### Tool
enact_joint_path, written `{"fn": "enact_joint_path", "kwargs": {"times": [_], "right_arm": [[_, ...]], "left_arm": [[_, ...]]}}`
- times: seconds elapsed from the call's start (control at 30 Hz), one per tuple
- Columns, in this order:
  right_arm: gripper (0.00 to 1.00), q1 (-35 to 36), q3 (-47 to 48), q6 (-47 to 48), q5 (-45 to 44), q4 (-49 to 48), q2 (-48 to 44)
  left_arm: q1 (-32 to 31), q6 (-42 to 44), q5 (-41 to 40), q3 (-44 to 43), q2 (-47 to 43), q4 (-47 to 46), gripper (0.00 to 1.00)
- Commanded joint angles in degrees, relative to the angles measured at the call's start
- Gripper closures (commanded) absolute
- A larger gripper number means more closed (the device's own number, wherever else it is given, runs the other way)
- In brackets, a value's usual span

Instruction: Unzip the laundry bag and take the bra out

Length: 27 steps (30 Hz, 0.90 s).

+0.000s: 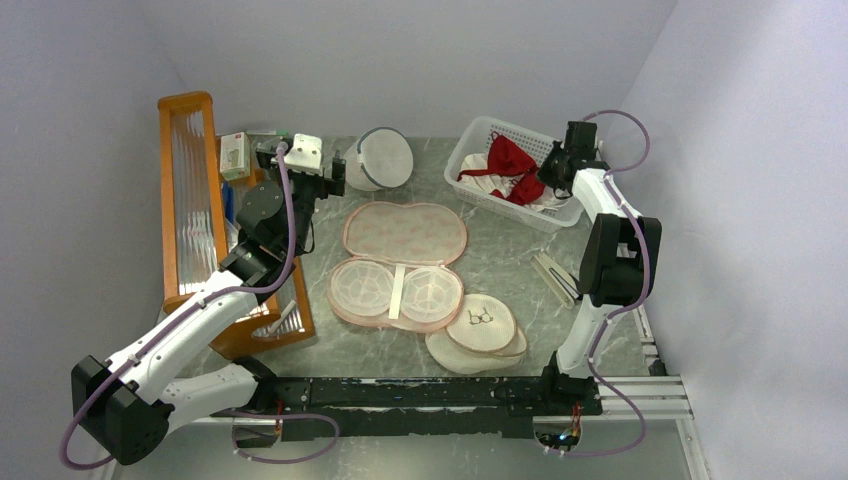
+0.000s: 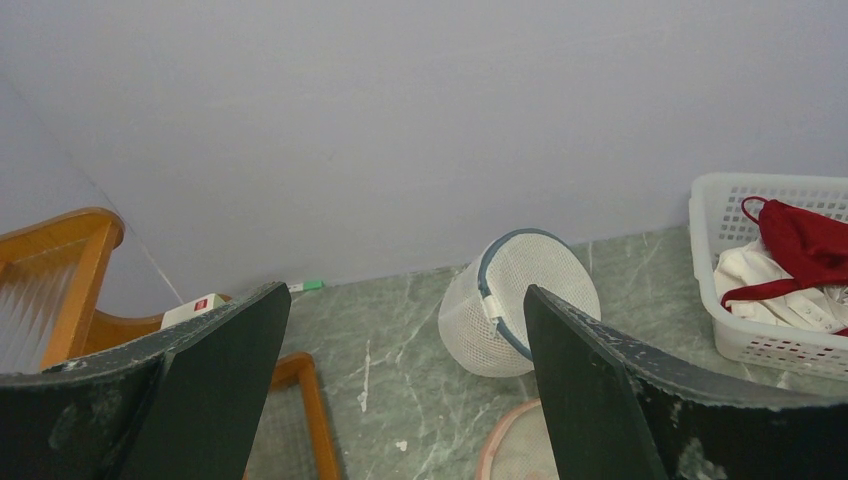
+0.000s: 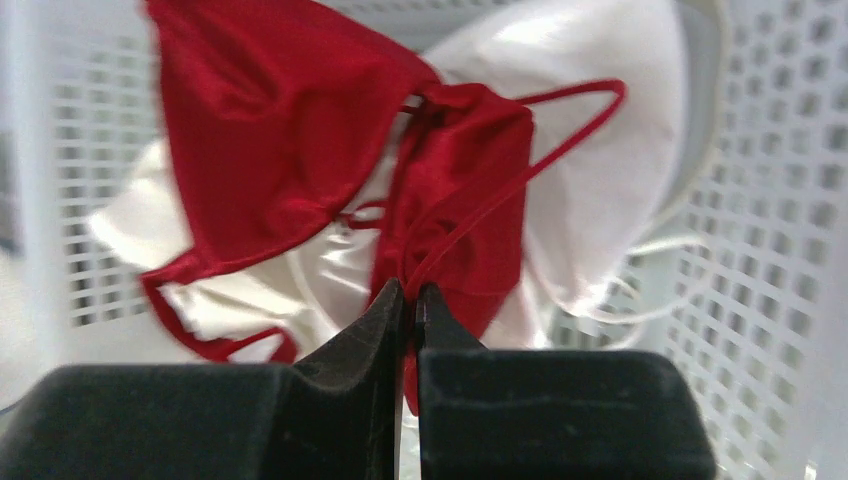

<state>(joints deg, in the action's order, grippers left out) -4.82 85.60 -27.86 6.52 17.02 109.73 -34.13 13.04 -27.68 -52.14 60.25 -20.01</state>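
The laundry bag (image 1: 405,232) lies unzipped and spread flat in two peach halves at the table's middle; its pink edge (image 2: 510,445) shows low in the left wrist view. The deep red bra (image 1: 508,160) (image 2: 805,240) (image 3: 270,150) rests on a white cloth (image 3: 600,150) inside the white basket (image 1: 470,150) at the back right. My right gripper (image 1: 548,172) (image 3: 410,290) hangs over the basket, shut, with a red strap and fabric of the bra pinched at its tips. My left gripper (image 1: 338,175) (image 2: 405,292) is open and empty, above the table at the back left.
A white mesh dome bag (image 1: 383,158) (image 2: 505,310) with a blue zipper lies just beyond the left gripper. Round cream pouches (image 1: 480,325) sit at the front right of the peach bag. A wooden rack (image 1: 190,200) lines the left side. Pale sticks (image 1: 555,275) lie by the right arm.
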Motion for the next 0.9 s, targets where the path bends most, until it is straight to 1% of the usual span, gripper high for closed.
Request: {"fn": "enact_joint_path", "kwargs": {"times": [0.0,0.03,0.1,0.3,0.33,0.4,0.43,0.5,0.73,0.8,0.87], "right_arm": [[1.0,-0.4,-2.4,2.5,-11.3,1.1,-2.0],[1.0,-0.4,-2.6,2.6,-11.6,1.3,-2.0],[0.97,-0.4,-3.2,2.8,-12.7,1.8,-2.6],[0.84,-0.4,-6.7,2.5,-16.5,1.2,-6.9],[0.78,-0.4,-7.4,2.4,-17.2,1.3,-7.6],[0.57,-0.5,-9.8,3.0,-17.6,0.7,-9.7],[0.51,-0.5,-11.0,3.3,-17.9,0.5,-11.1],[0.41,-0.5,-13.6,4.0,-17.8,-0.3,-14.4],[0.26,0.1,-23.9,4.1,-9.2,-4.5,-29.2],[0.21,1.1,-26.5,4.2,-7.1,-6.4,-32.6],[0.17,3.1,-27.1,4.3,-6.8,-5.8,-34.5]], "left_arm": [[0.8,-0.9,1.5,-2.5,0.2,0.0,0.01],[0.9,-0.9,1.6,-2.5,0.2,0.0,0.01],[1.1,-1.1,1.7,-2.5,0.0,0.0,0.01],[1.3,-1.8,1.9,-2.9,-0.2,0.6,0.01],[1.3,-2.0,2.0,-3.0,-0.1,0.8,0.01],[1.3,-2.3,2.1,-3.5,-0.3,1.6,0.01],[1.3,-2.2,2.0,-3.5,-0.4,1.7,0.01],[1.3,-2.1,1.4,-3.3,-0.6,1.6,0.01],[1.2,-2.9,1.2,-4.0,0.2,2.8,0.01],[1.1,-3.0,1.2,-4.2,0.7,3.1,0.01],[0.9,-3.1,1.2,-4.3,1.2,3.4,0.01]]}}
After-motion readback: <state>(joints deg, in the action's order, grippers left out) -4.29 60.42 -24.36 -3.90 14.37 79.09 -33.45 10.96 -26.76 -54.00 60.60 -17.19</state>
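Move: My right hand holds the bra's thin strap inside the basket mouth; the bra's middle lies some 7 cm to the left, 3 cm ahead and about 6 cm below. The basket's middle is about 5 cm left and 2 cm ahead. The white clip lies on the table roughly 24 cm back and 4 cm right. From my left hand, the bra is around 50 cm right, 20 cm ahead and 30 cm lower. With the strap still pinched, I let my right hand sink another 2.5 cm while drawing back and to the right. Then I open my fingers wide to let the strap go and keep pulling back, about 11 cm in all, rising some 8 cm from the low point and easing left again, away from the bra towards the basket's near rim. ##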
